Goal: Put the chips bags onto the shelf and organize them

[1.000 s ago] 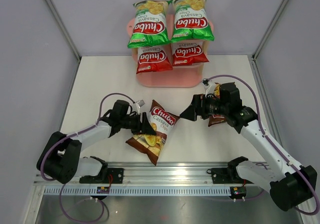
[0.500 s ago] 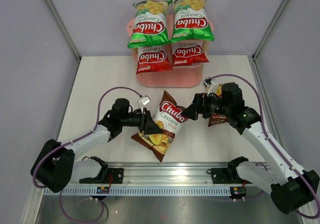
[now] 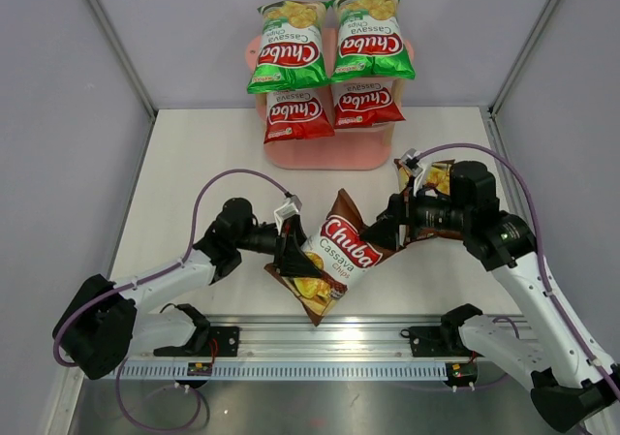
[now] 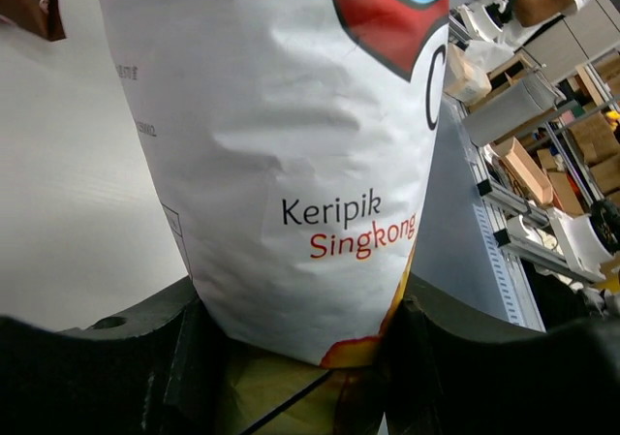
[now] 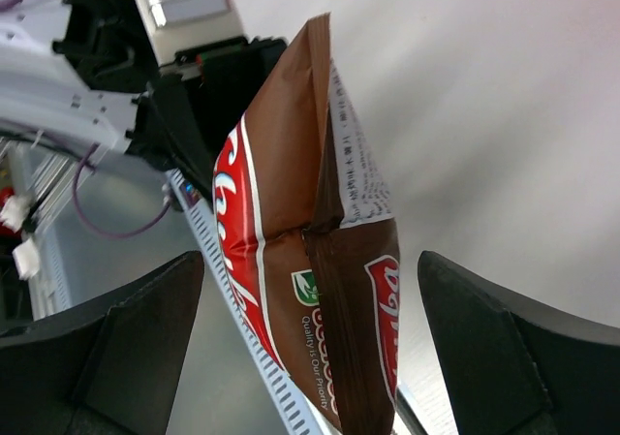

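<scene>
My left gripper point(image 3: 291, 253) is shut on the lower end of a dark brown chips bag point(image 3: 341, 253), holding it tilted above the table. In the left wrist view the bag's white back point(image 4: 291, 144) fills the frame, pinched between both fingers point(image 4: 145, 357). My right gripper point(image 3: 387, 232) is open, its jaws standing wide on either side of that bag's upper end point(image 5: 320, 290) without touching it. A second brown bag point(image 3: 434, 178) lies on the table, partly under the right arm. The pink shelf point(image 3: 329, 154) holds two green bags point(image 3: 286, 47) on top and two red bags point(image 3: 298, 113) below.
White side walls close in the table on the left, back and right. A metal rail point(image 3: 320, 336) with both arm bases runs along the near edge. The left arm's purple cable point(image 3: 218, 185) loops above the table.
The left arm has carried the brown bag rightward toward the table's middle. The right gripper has risen, its open jaws now straddling the bag's upper end.
</scene>
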### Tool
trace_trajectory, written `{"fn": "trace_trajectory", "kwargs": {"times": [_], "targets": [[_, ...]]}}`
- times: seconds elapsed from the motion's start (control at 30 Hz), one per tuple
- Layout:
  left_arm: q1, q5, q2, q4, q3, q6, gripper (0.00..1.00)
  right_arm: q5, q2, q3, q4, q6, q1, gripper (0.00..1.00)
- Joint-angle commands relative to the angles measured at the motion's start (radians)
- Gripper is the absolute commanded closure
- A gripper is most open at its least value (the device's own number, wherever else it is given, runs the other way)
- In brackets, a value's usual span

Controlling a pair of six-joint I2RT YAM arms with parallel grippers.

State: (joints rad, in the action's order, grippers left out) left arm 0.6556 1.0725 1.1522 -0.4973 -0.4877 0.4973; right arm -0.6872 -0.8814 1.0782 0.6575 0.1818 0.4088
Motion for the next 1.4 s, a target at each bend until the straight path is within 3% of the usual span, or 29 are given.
{"fn": "trace_trajectory", "kwargs": {"times": [0.0,0.23,0.5,0.67,0.73,0.77,0.8,0.87,0.9,1.0,1.1,1.13,1.2,1.3,1.33,1.37], "targets": [[0.015,0.07,-0.034,-0.152,-0.008,-0.014,0.75,-0.181,0.015,-0.043,-0.01,-0.028,0.041,0.01],[0.032,0.096,-0.048,-0.176,-0.022,-0.011,0.76,-0.002,-0.03,-0.021,0.091,-0.059,0.123,0.01],[0.036,0.102,-0.049,-0.152,-0.048,-0.035,0.76,-0.115,-0.093,-0.027,0.105,-0.11,0.222,0.01],[0.036,0.096,-0.028,-0.129,-0.065,-0.048,0.76,-0.109,-0.084,-0.032,0.065,-0.091,0.223,0.09],[0.035,0.064,-0.026,-0.081,-0.077,-0.072,0.7,-0.127,-0.074,-0.037,0.054,-0.093,0.223,0.34],[0.035,0.064,-0.026,-0.081,-0.08,-0.072,0.7,-0.127,-0.071,-0.037,0.05,-0.093,0.223,0.34],[0.035,0.044,-0.028,-0.046,-0.086,-0.08,0.68,-0.129,-0.071,-0.04,0.045,-0.093,0.223,0.49],[0.035,0.018,-0.029,0.008,-0.101,-0.117,0.64,-0.132,-0.067,-0.05,0.031,-0.09,0.223,0.57],[0.035,-0.009,-0.031,0.05,-0.112,-0.126,0.57,-0.129,-0.065,-0.055,0.027,-0.084,0.223,0.61],[0.035,-0.08,-0.042,0.141,-0.132,-0.167,0.48,-0.118,-0.054,-0.061,-0.002,-0.07,0.223,0.83],[0.035,-0.141,-0.052,0.216,-0.147,-0.195,0.4,-0.104,-0.042,-0.063,-0.021,-0.067,0.223,0.91],[0.033,-0.157,-0.055,0.227,-0.147,-0.201,0.35,-0.095,-0.039,-0.06,-0.022,-0.065,0.223,1.0],[0.033,-0.175,-0.06,0.25,-0.149,-0.209,0.33,-0.074,-0.037,-0.06,-0.036,-0.056,0.223,1.0],[0.033,-0.232,-0.071,0.267,-0.14,-0.21,0.13,-0.049,-0.037,-0.061,-0.061,-0.035,0.223,1.0],[0.032,-0.244,-0.072,0.273,-0.135,-0.213,0.01,-0.035,-0.042,-0.06,-0.065,-0.03,0.223,1.0],[0.032,-0.256,-0.075,0.284,-0.134,-0.217,0.01,-0.016,-0.042,-0.06,-0.073,-0.022,0.223,1.0]]}}
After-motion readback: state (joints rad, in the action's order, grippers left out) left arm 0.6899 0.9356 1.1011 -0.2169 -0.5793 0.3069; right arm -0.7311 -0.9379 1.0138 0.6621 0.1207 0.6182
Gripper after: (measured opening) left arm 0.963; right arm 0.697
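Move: The bag to be passed is already clamped near its bottom by the left fingers; its middle lies about 8 cm to that hand's right, 1 cm ahead and level with it. From the open right hand, the middle of this bag is some 7 cm back, 10 cm left and 8 cm below, and the left gripper is about 7 cm back, 17 cm left and 9 cm below. The other brown bag lies on the table roughly 20 cm ahead, 14 cm right and 26 cm down. Back, down and leftward, some 8 cm in all, the right hand brings its wide-open fingers over the brown top end of the bag, swinging about 15 degrees counter-clockwise, then stops and closes partway to pinch that end. The left hand eases back about 2 cm with its grip kept, then comes forward 3 cm, opening widely at the last. ##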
